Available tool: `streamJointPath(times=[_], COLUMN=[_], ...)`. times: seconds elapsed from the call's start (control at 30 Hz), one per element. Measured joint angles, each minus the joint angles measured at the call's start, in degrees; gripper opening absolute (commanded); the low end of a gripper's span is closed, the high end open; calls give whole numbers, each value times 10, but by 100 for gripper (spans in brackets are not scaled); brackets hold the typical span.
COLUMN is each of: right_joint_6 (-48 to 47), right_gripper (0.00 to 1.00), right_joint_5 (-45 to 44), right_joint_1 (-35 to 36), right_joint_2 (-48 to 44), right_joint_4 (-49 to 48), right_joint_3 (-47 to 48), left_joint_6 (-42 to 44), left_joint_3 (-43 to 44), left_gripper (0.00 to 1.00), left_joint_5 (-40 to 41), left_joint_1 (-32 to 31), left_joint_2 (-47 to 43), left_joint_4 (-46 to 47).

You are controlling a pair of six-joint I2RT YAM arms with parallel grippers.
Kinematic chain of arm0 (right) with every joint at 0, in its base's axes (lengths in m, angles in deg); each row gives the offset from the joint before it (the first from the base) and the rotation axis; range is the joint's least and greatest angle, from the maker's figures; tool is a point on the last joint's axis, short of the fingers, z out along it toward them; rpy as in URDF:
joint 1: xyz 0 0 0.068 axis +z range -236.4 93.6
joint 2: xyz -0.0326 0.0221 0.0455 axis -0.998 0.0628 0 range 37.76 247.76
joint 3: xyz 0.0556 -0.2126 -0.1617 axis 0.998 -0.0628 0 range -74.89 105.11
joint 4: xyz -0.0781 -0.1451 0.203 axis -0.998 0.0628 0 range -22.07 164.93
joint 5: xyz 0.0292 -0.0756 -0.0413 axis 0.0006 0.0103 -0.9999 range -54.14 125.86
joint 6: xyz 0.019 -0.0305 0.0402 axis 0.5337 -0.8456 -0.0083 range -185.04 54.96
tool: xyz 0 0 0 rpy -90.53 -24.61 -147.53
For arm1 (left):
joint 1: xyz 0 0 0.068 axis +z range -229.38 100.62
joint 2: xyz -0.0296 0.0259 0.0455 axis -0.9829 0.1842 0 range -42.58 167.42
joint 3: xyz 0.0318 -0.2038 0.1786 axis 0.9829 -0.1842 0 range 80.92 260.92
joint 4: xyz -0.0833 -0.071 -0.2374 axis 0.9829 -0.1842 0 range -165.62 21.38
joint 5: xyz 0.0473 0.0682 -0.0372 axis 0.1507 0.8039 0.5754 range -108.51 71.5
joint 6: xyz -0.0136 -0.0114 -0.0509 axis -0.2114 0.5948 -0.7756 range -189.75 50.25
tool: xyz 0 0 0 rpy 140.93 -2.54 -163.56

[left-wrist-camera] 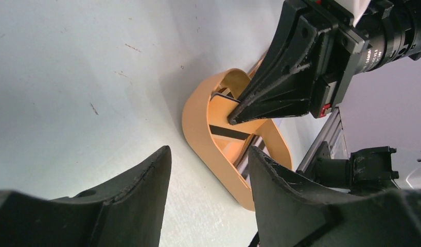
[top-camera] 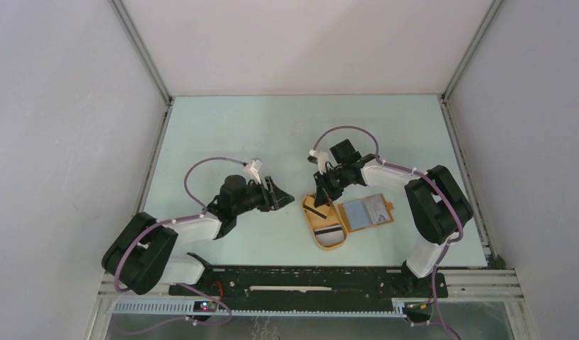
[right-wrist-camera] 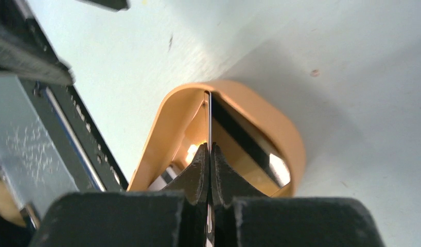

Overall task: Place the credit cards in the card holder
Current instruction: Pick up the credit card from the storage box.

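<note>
My right gripper (top-camera: 322,200) reaches down into the far end of an oval orange tray (top-camera: 309,223). It is shut on the edge of a thin credit card (right-wrist-camera: 209,116), seen edge-on between the fingers and standing upright inside the tray (right-wrist-camera: 288,131). A black stripe (right-wrist-camera: 239,136) shows just right of that card. A second card (top-camera: 330,232) lies at the tray's near end. The tan card holder (top-camera: 386,207) lies open right of the tray with a pale card (top-camera: 364,212) on it. My left gripper (top-camera: 279,193) hovers left of the tray, open and holding nothing (left-wrist-camera: 209,150).
The black rail (top-camera: 308,280) of the arm mounts runs along the near edge just below the tray. White walls with metal posts (top-camera: 163,106) enclose the pale green table (top-camera: 272,127) on the left, back and right.
</note>
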Motion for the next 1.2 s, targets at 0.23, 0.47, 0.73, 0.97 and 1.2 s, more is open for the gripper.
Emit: streamJointPath(times=[0.23,0.47,0.73,0.97,1.2], right_joint_6=[85,111,137,162,183], right_gripper=[0,0,9,15,23], right_joint_5=[-72,-133,-126,-50,12], right_joint_1=[0,-1,-14,-36,-49], right_joint_2=[-6,-21,-23,1,28], right_joint_4=[-50,-68,-74,-70,-66], right_joint_3=[0,-4,-5,-5,-5], left_joint_6=[-20,-40,-41,-50,-50], left_joint_3=[0,27,83,82,82], left_gripper=[56,57,57,57,57], left_joint_5=[-3,16,48,55,61], left_joint_1=[2,-36,-49,-50,-50], left_joint_2=[4,48,70,76,76], left_joint_4=[-16,-58,-79,-74,-67])
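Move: The orange card with the dark stripe is already pinched in my right fingers, its middle about 1 cm to their left, 1 cm back and 2 cm below. The storage box's middle is some 5 cm back and 1 cm right; the silver cards lie about 8 cm back and 2 cm right; the open card holder is roughly 12 cm right and 2 cm back. From my left hand the orange card lies about 7 cm right, 2 cm back and 4 cm below. Still pinching the orange card in the box, my right hand pulls about 5 cm forward, turning some 15-20 degrees clockwise, then eases back 2 cm and slightly down, tips dipping, while its fingers part a little astride the card. My left hand dips back and down, then goes right, nearly 3 cm in all, and forward again to come close beside the box's left wall, fingers open. ##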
